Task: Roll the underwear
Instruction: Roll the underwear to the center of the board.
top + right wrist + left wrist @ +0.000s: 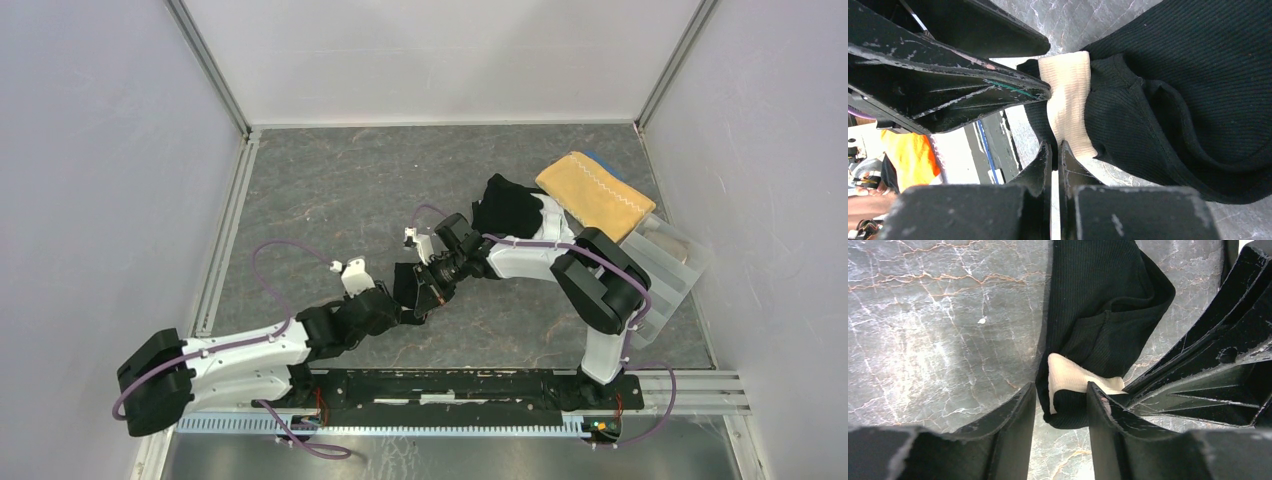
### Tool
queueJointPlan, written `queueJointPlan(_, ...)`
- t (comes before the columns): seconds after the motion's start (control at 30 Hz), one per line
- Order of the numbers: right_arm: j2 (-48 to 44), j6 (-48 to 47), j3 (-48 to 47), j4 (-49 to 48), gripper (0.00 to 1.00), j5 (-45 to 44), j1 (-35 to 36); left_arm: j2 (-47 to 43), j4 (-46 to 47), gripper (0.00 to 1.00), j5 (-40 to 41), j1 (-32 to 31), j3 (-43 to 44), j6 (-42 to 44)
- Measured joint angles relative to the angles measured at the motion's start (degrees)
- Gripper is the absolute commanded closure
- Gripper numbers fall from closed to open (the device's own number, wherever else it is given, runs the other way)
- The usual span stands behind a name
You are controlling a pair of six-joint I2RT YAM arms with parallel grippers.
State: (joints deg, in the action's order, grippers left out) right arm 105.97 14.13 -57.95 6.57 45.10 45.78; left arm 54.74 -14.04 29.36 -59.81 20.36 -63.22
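A black ribbed underwear point(412, 283) with a beige lining patch point(1068, 377) lies partly folded at the middle of the marble-grey table, between both grippers. My left gripper point(1060, 390) is closing its jaws around the folded end point(1073, 412), and the cloth fills the gap between the fingertips. My right gripper point(1055, 145) is shut, pinching the edge of the same underwear point(1173, 100) beside the beige patch point(1068, 95). The two grippers nearly touch: the right gripper point(437, 277) is just beyond and right of the left gripper point(408, 300).
A second black garment point(510, 205) lies at the back right, next to a mustard-yellow towel point(595, 190). A clear plastic tray point(668, 262) sits at the right edge. White walls close in the table on three sides.
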Motion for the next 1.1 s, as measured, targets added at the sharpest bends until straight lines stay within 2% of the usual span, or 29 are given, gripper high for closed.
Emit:
queueJointPlan(0.2, 0.0, -0.11, 0.15, -0.04, 1.0, -0.39, 0.0, 2.45, 1.42, 0.65, 0.0, 0.0, 0.83, -0.59)
queueJointPlan(0.33, -0.04, -0.35, 0.35, -0.2, 0.99, -0.57, 0.0, 3.76, 2.1, 0.81, -0.09, 0.2, 1.36, -0.66)
queueJointPlan(0.5, -1.6, -1.16, 1.51, -0.87, 0.75, -2.21, 0.09, 4.85, 2.43, 0.96, -0.57, 0.5, 1.77, -0.76)
queueJointPlan(0.57, -3.87, -2.21, 2.73, -1.42, 0.66, -4.35, 0.17, 5.14, 2.4, 0.97, -1.11, 0.59, 2.1, -0.76)
queueJointPlan(0.73, -10.05, -6.05, 5.14, -2.99, 0.53, -10.1, 0.63, 5.68, 2.1, 0.98, -1.55, 0.87, 2.21, -0.76)
queueJointPlan(0.93, -18.29, -17.35, 9.68, -7.5, 0.33, -18.38, 5.9, 6.1, 2.08, 0.98, -2.14, 1.09, 2.21, -0.74)
queueJointPlan(1.1, -26.29, -27.19, 19.63, -15.45, 0.31, -26.36, 13.53, 6.1, 2.03, 0.98, -2.62, 1.49, 2.21, -0.74)
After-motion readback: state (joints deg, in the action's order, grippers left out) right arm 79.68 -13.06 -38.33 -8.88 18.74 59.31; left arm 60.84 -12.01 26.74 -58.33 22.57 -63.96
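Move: Between the half-open left fingers sits the left end of the underwear's rolled near edge, level with that hand, about 1 cm to its right and 1 cm below. The shut right fingers already pinch that edge's right end. The underwear's flat body centres some 6 cm ahead and 4 cm right of the left hand, 6 cm ahead and 1 cm left of the right. The black garment lies roughly 22 cm ahead and 19 cm right of the right hand. Closing almost fully, the left fingers ease about 1 cm to the right and pinch the left end of the rolled near edge, then hold there. Once they have nearly shut, the right fingers open wide and let go of its right end; that hand rises about 4.5 cm, going forward first and then back, while turning some 50 degrees so its fingers swing from slightly backward to slightly forward. ##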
